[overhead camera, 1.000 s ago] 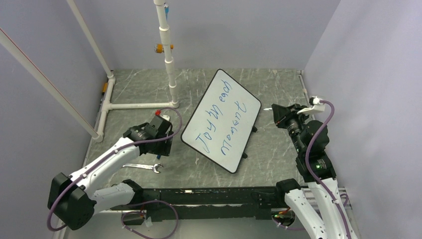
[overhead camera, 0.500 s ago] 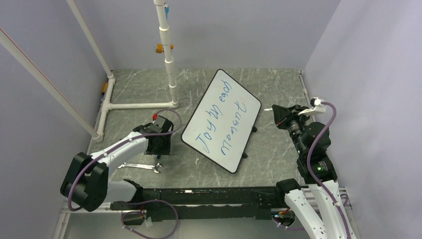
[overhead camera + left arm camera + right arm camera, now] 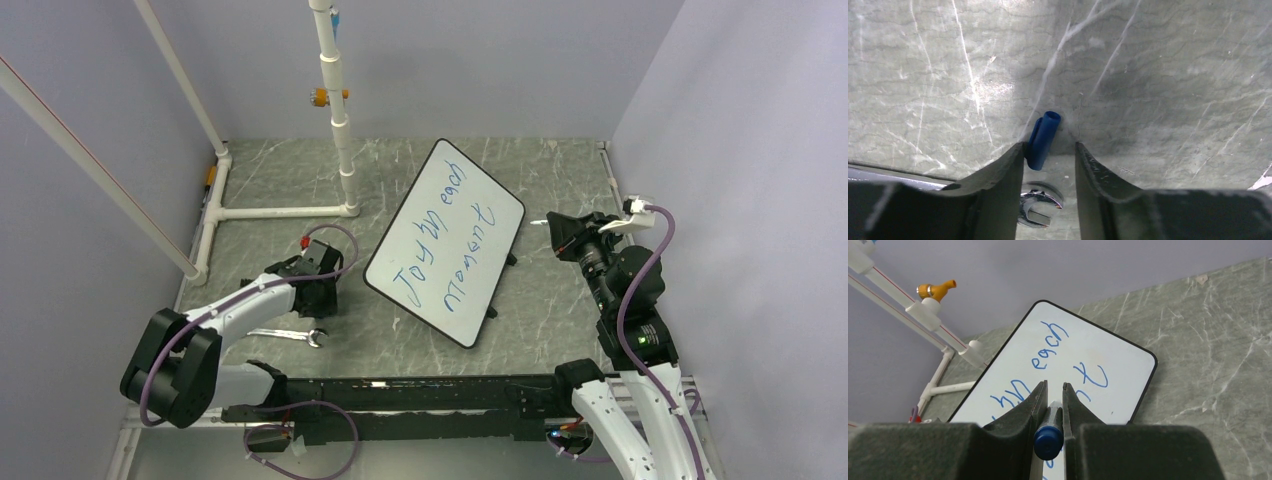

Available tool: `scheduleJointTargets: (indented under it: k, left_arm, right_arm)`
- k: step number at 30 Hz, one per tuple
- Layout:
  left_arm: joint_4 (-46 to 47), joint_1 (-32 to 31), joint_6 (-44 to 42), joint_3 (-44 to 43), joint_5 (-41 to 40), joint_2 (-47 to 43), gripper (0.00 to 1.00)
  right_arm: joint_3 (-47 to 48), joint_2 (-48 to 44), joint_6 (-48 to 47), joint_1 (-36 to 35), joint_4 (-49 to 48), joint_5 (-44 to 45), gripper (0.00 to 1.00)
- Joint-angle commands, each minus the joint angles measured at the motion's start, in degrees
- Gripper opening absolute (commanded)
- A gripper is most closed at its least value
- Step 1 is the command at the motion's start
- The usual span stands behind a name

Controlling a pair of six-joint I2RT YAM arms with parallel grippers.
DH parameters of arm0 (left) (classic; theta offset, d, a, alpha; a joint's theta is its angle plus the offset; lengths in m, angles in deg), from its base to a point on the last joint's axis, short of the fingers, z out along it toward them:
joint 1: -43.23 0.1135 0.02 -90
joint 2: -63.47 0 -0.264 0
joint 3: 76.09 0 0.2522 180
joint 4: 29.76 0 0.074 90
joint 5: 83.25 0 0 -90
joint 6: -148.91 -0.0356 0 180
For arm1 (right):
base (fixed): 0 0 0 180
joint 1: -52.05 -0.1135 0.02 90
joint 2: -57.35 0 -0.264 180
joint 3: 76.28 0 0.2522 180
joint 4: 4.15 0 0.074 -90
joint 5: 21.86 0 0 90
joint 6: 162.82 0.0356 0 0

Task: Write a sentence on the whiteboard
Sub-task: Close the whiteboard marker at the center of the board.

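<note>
The whiteboard (image 3: 472, 308) lies tilted at mid-table, with the sentence (image 3: 432, 240) in blue, "Joy in each" over "moment". To its right my right gripper (image 3: 552, 222) hovers above the table, shut on a marker (image 3: 1049, 440) with a blue end; the whiteboard (image 3: 1128, 360) and the sentence (image 3: 1048, 345) lie beyond its fingertips (image 3: 1054, 385). Left of the board my left gripper (image 3: 322, 300) is down at the table. Its jaws (image 3: 1049, 145) straddle a blue marker cap (image 3: 1043, 140) that touches the left finger, with a gap to the right finger.
A chrome wrench (image 3: 285, 334) lies just near of the left gripper, its open end (image 3: 1040, 205) showing between the fingers. A white pipe frame (image 3: 340, 120) with an orange valve (image 3: 320, 97) stands at the back left. Grey walls close in both sides.
The left arm has lowered and drawn back toward the wrench, and its jaws have narrowed around the blue cap. The right arm and the whiteboard have stayed put.
</note>
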Motion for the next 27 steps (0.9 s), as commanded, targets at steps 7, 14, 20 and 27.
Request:
scheduleJointTargets:
  k: [7,14,20,27]
  left_arm:
    - [5.52,-0.19,3.57,2.57,6.15,4.19,0.25]
    - [5.27,-0.15,3.07,1.34,5.68,5.49,0.11]
    - [5.80,-0.92,0.75,0.31,6.77,1.52,0.00]
    - [-0.77,-0.93,-4.78,-4.87,8.72,-10.42,0.00]
  right_arm:
    - [0.51,-0.39,-0.99,-0.13,-0.61,0.25,0.00]
    - [0.29,-0.57,-1.07,-0.12,-0.44,0.13,0.00]
    - [0.81,-0.54,-1.33,-0.12,-0.10,0.01,0.00]
    - [2.17,0.14,-0.44,-0.12,0.09,-1.18,0.00]
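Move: The blue marker cap lies almost between the open left fingertips, at their height, about 1 cm ahead and 1 cm to the left, nearer the left finger. The wrench's middle is some 5 cm back and 8 cm to the left of the hand, and the whiteboard's middle about 16 cm ahead and 29 cm to the right. From the right hand, the cap lies about 50 cm to the left, 4 cm back and 32 cm lower. Close the left gripper around the blue marker cap down at the table, creeping about half a centimetre forward as the fingers shut and pinch it from both sides. Then lift it, drawing up and to the right by about 2 cm each, with a slight roll of the wrist. Keep the right gripper still, holding the marker. ##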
